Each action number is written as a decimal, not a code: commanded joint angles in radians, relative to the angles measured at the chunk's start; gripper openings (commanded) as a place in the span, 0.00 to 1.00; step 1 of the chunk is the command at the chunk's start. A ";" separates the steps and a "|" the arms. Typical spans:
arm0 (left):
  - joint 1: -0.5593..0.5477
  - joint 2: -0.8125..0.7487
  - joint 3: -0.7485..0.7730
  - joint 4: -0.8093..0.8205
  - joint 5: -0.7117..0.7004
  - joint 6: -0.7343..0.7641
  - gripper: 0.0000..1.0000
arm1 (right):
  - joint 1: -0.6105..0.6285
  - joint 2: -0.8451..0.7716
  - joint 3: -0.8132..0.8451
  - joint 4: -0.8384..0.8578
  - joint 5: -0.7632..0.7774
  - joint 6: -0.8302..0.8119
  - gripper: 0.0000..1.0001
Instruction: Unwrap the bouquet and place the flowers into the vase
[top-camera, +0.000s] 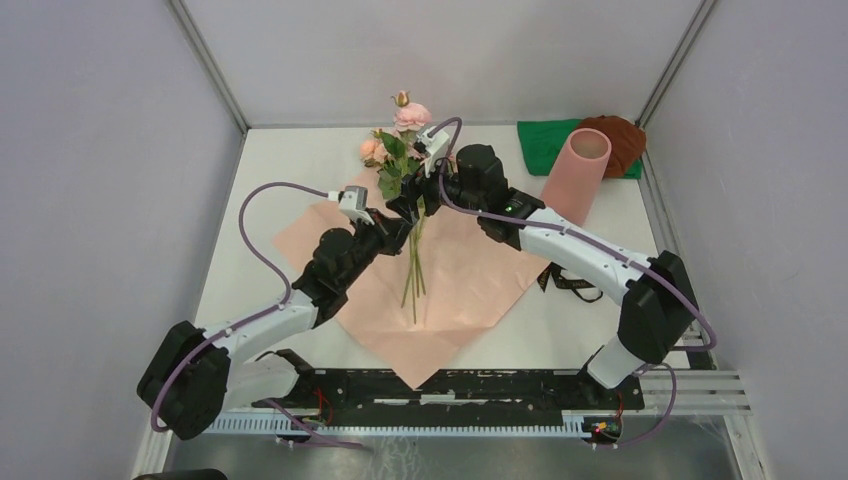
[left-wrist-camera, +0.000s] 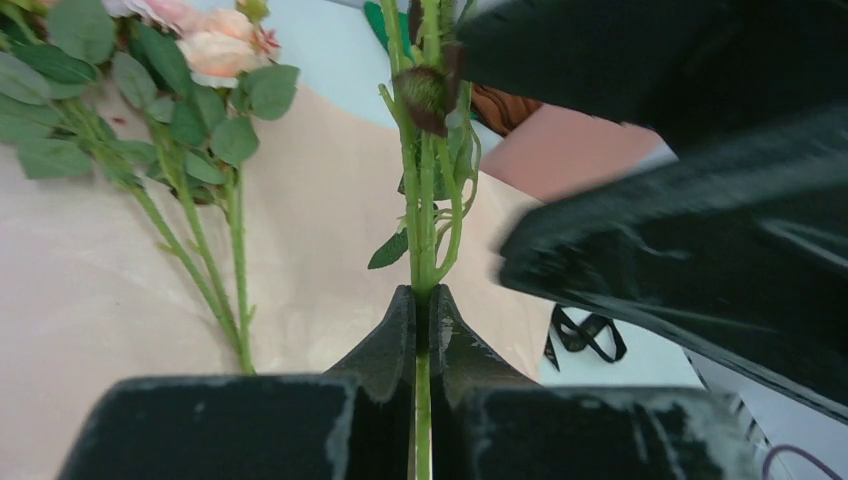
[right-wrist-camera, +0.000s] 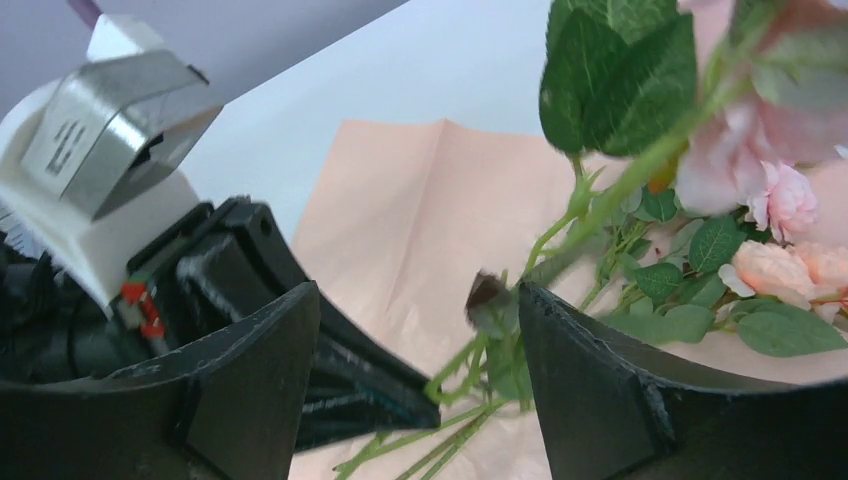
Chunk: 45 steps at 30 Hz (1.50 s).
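Note:
The bouquet is undone: its pink wrapping paper (top-camera: 455, 285) lies flat mid-table and the black ribbon (top-camera: 570, 283) lies off to its right. My left gripper (top-camera: 398, 222) (left-wrist-camera: 422, 300) is shut on a thin green flower stem (left-wrist-camera: 425, 215) that rises to a pink bloom (top-camera: 410, 115). Other flowers (left-wrist-camera: 190, 230) lie on the paper, their stems (top-camera: 413, 275) pointing toward me. My right gripper (top-camera: 424, 195) (right-wrist-camera: 418, 300) is open just above the left one, with the held stem (right-wrist-camera: 560, 235) against its right finger (right-wrist-camera: 600, 390). The salmon-pink vase (top-camera: 578, 172) stands at the back right.
A green cloth (top-camera: 545, 145) and a brown bundle (top-camera: 625, 140) lie behind the vase in the back right corner. Grey walls enclose the table on three sides. The two wrists are close together over the far half of the paper.

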 joint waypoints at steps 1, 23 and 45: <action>-0.056 0.009 0.031 0.087 -0.017 0.060 0.02 | -0.001 0.053 0.063 0.020 -0.022 0.016 0.78; -0.078 -0.042 0.078 -0.032 -0.172 0.088 0.02 | -0.012 -0.100 -0.033 -0.014 0.088 -0.025 0.74; -0.110 -0.099 0.070 -0.036 -0.154 0.095 0.02 | -0.031 0.012 0.010 0.034 0.026 0.029 0.00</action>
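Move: The right hand, open, hangs over the stem of the upright flower; the spot it will grip is roughly 5 cm below it, 1 cm farther out and 1 cm to its left, just above the left fingers. For the left hand, already pinching that flower, the same spot is some 2 cm straight above. From the right hand, the heads of the lying flowers are about 24 cm ahead, 2 cm left and 23 cm below, and the vase 9 cm ahead, 36 cm right and 13 cm below. Dipping a little, then backing up and to the right, the right hand next comes down some 5 cm and left about 3 cm to the stem and closes on it just above the left fingers. The left hand keeps its pinch, shifts slightly right and back and returns, then lifts the flower about 3 cm up towards the right hand. ##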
